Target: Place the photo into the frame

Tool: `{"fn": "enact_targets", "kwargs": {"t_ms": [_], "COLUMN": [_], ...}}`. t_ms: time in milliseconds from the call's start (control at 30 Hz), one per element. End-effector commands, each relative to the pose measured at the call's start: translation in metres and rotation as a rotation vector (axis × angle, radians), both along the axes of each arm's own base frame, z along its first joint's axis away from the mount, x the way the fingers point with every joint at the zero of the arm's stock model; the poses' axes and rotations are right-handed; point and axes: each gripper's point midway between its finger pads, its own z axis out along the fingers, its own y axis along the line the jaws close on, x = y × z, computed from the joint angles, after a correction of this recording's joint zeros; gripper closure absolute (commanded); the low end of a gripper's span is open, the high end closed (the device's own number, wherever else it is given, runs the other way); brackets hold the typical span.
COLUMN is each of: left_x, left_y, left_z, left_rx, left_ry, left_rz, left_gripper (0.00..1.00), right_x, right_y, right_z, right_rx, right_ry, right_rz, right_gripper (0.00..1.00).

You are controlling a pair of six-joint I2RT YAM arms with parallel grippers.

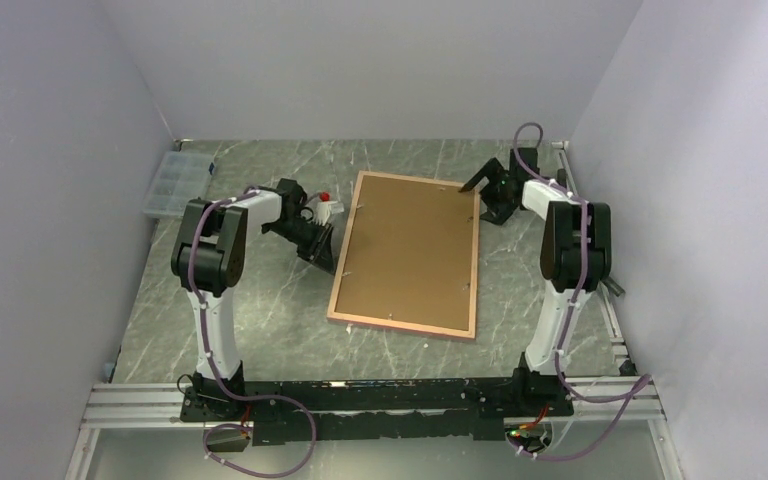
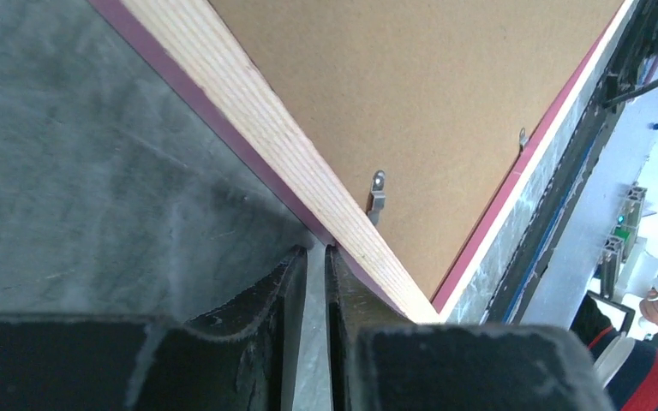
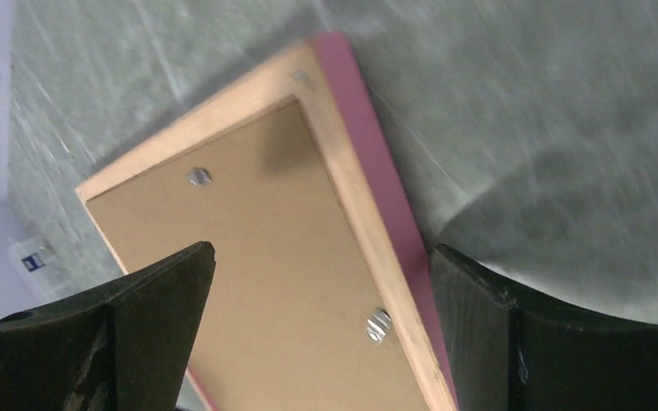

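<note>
The frame [image 1: 400, 327] lies back-up in the middle of the table, its tan wooden rail [image 2: 266, 128] edged in pink, and a plain brown backing board [image 1: 410, 250] fills it. The photo is hidden. My left gripper [image 1: 325, 262] sits low at the frame's left edge. Its jaws [image 2: 317, 250] stand a narrow slit apart with only table showing between them, and the right finger [image 2: 347, 282] rests against the rail. My right gripper [image 1: 470, 185] hovers open over the far right corner [image 3: 351, 171], its fingers straddling the rail and board.
Small metal tabs [image 2: 377, 195] [image 3: 378, 324] stick up along the board's edges. A clear plastic organiser box [image 1: 172, 185] lies at the back left by the wall. A small white, red-capped piece is fixed to the left gripper. Aluminium rails [image 1: 360, 395] run along the near edge.
</note>
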Motion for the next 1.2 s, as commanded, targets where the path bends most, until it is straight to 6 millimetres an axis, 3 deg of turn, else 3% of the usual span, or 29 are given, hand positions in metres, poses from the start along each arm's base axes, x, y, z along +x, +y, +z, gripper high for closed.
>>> {"fn": "enact_targets", "kwargs": {"t_ms": [0,200,267,433,500,533,667,767,800,867,967,1033,1100,1167], "left_x": [-0.018,-0.06,-0.076,-0.109,-0.119,-0.121,-0.124,-0.093,-0.074,-0.013,0.088,0.135,0.158,0.169], "left_y": [0.003,-0.021,-0.029,-0.039,-0.04,-0.039,-0.024,-0.008,0.0,0.016,0.059,0.081,0.088,0.086], "left_z": [-0.005,0.021,0.034,0.06,0.066,0.069,0.095,0.127,0.134,0.136,0.126,0.118,0.112,0.103], "left_rx": [0.037,-0.067,-0.121,-0.23,-0.249,-0.249,-0.238,-0.221,-0.201,-0.139,-0.076,-0.094,-0.144,-0.143], "left_ry": [-0.047,-0.016,-0.001,0.055,0.075,0.082,0.073,-0.031,-0.068,-0.181,-0.277,-0.295,-0.31,-0.319], "left_rz": [-0.087,-0.249,-0.31,-0.434,-0.462,-0.472,-0.501,-0.463,-0.411,-0.256,0.063,0.214,0.256,0.259], "left_gripper": [0.79,0.78,0.76,0.7,0.66,0.65,0.6,0.56,0.56,0.55,0.51,0.5,0.46,0.41], "right_x": [0.03,0.06,0.06,0.049,0.047,0.046,0.058,0.049,0.042,0.017,-0.039,-0.081,-0.123,-0.158], "right_y": [0.031,0.119,0.154,0.217,0.225,0.219,0.163,0.111,0.1,0.084,0.078,0.078,0.076,0.074], "right_z": [0.014,0.023,0.023,0.015,0.011,0.01,0.047,0.081,0.089,0.103,0.086,0.068,0.055,0.053], "right_rx": [0.08,0.136,0.141,0.192,0.158,0.119,0.006,-0.052,-0.072,-0.102,-0.093,-0.065,-0.043,-0.021], "right_ry": [-0.064,-0.087,-0.085,-0.085,-0.062,-0.038,-0.117,-0.157,-0.159,-0.153,-0.049,0.022,0.084,0.11], "right_rz": [0.094,0.28,0.361,0.524,0.562,0.554,0.399,0.272,0.246,0.21,0.203,0.206,0.217,0.221], "right_gripper": [0.0,0.0,0.0,0.0,0.0,0.0,0.0,0.0,0.0,0.0,0.0,0.0,0.0,0.0]}}
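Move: The backed frame lies between the hands, its middle about 7 cm ahead and 18 cm right of the left hand, whose fingers sit beside its left rim at nearly rim height. Its near-left corner is some 12 cm straight back of that hand. From the right hand, straddling the right rim, the middle is about 11 cm back, 17 cm left and 3 cm lower; the far-right corner is 5 cm straight ahead. With a finger against the outer right rim, the right hand pushes the frame forward about 8 cm, then left, turning counter-clockwise, before backing off right, up and towards its base. Meanwhile the left hand, at the left rim, goes back about 12 cm, then lifts and sweeps forward-left, clear of the frame, fingers opening; the right gripper stays wide. ##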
